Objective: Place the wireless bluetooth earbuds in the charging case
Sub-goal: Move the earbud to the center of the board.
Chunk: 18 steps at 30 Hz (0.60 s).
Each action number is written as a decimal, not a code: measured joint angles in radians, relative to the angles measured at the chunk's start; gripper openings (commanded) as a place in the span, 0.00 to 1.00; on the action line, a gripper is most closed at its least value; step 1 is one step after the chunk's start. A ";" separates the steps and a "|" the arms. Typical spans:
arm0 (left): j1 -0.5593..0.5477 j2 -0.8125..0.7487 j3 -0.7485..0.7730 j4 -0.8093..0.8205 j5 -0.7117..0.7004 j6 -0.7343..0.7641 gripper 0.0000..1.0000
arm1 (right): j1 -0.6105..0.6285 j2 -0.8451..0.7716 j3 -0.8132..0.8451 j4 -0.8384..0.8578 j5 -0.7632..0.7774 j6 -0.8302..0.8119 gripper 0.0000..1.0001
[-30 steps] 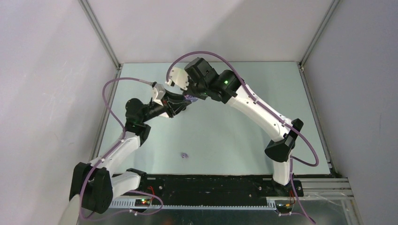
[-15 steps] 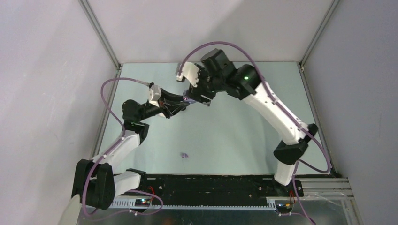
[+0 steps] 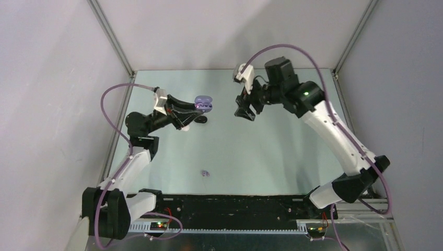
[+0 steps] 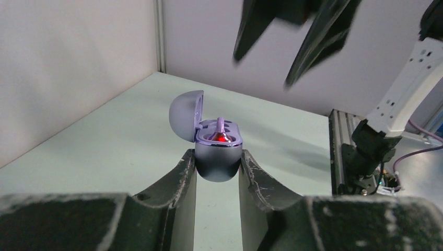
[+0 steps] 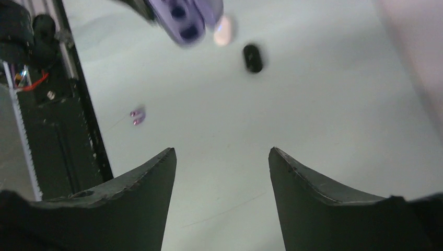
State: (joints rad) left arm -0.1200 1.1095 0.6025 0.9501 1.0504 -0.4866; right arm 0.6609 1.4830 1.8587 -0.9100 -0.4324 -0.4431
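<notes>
My left gripper (image 3: 200,107) is shut on a lavender charging case (image 3: 203,103) and holds it above the table, lid open. In the left wrist view the case (image 4: 218,159) sits between my fingertips. A small lavender piece (image 4: 220,125) sticks up inside it above a red light. I cannot tell how it is seated. A tiny lavender earbud (image 3: 205,173) lies on the table near the front; it also shows in the right wrist view (image 5: 137,116). My right gripper (image 3: 245,112) is open and empty, to the right of the case and apart from it (image 5: 222,152).
A black oval thing (image 5: 252,57) and a pale pink oval thing (image 5: 224,30) lie on the table below the held case. The black one (image 3: 201,119) shows under my left gripper. Walls close the table (image 3: 271,151) on the left, back and right.
My right gripper was at the case's open top; it has drawn back to the right and stands open. My left gripper has shifted slightly left, the case still in it.
</notes>
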 measured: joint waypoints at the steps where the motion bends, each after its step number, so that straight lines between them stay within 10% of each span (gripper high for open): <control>1: 0.006 -0.016 0.008 -0.015 -0.001 -0.016 0.00 | -0.012 -0.001 -0.055 0.023 -0.022 0.007 0.64; 8: 0.042 -0.135 0.058 -0.178 -0.008 -0.055 0.00 | 0.028 0.104 -0.280 0.127 -0.126 0.021 0.37; 18: 0.084 -0.310 0.065 -0.372 -0.048 -0.056 0.00 | 0.137 0.283 -0.402 0.209 -0.214 -0.006 0.36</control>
State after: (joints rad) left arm -0.0360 0.7994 0.6674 0.5785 1.0023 -0.5423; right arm 0.7975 1.7664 1.4563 -0.7010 -0.6460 -0.4496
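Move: The remaining earbud lies on the table about 8 cm back from the open right hand, 15 cm to its left and some 36 cm below. The held purple case is about 16 cm left of that hand, 1 cm farther out and 5 cm lower. On the table, the black case is some 21 cm beyond the earbud and 2 cm left of it. From the left hand, the earbud is about 8 cm back, 2 cm right and 31 cm down. Right hand drops some 22 cm, leftward, towards the earbud, fingers half closing; left hand raises the held case. ##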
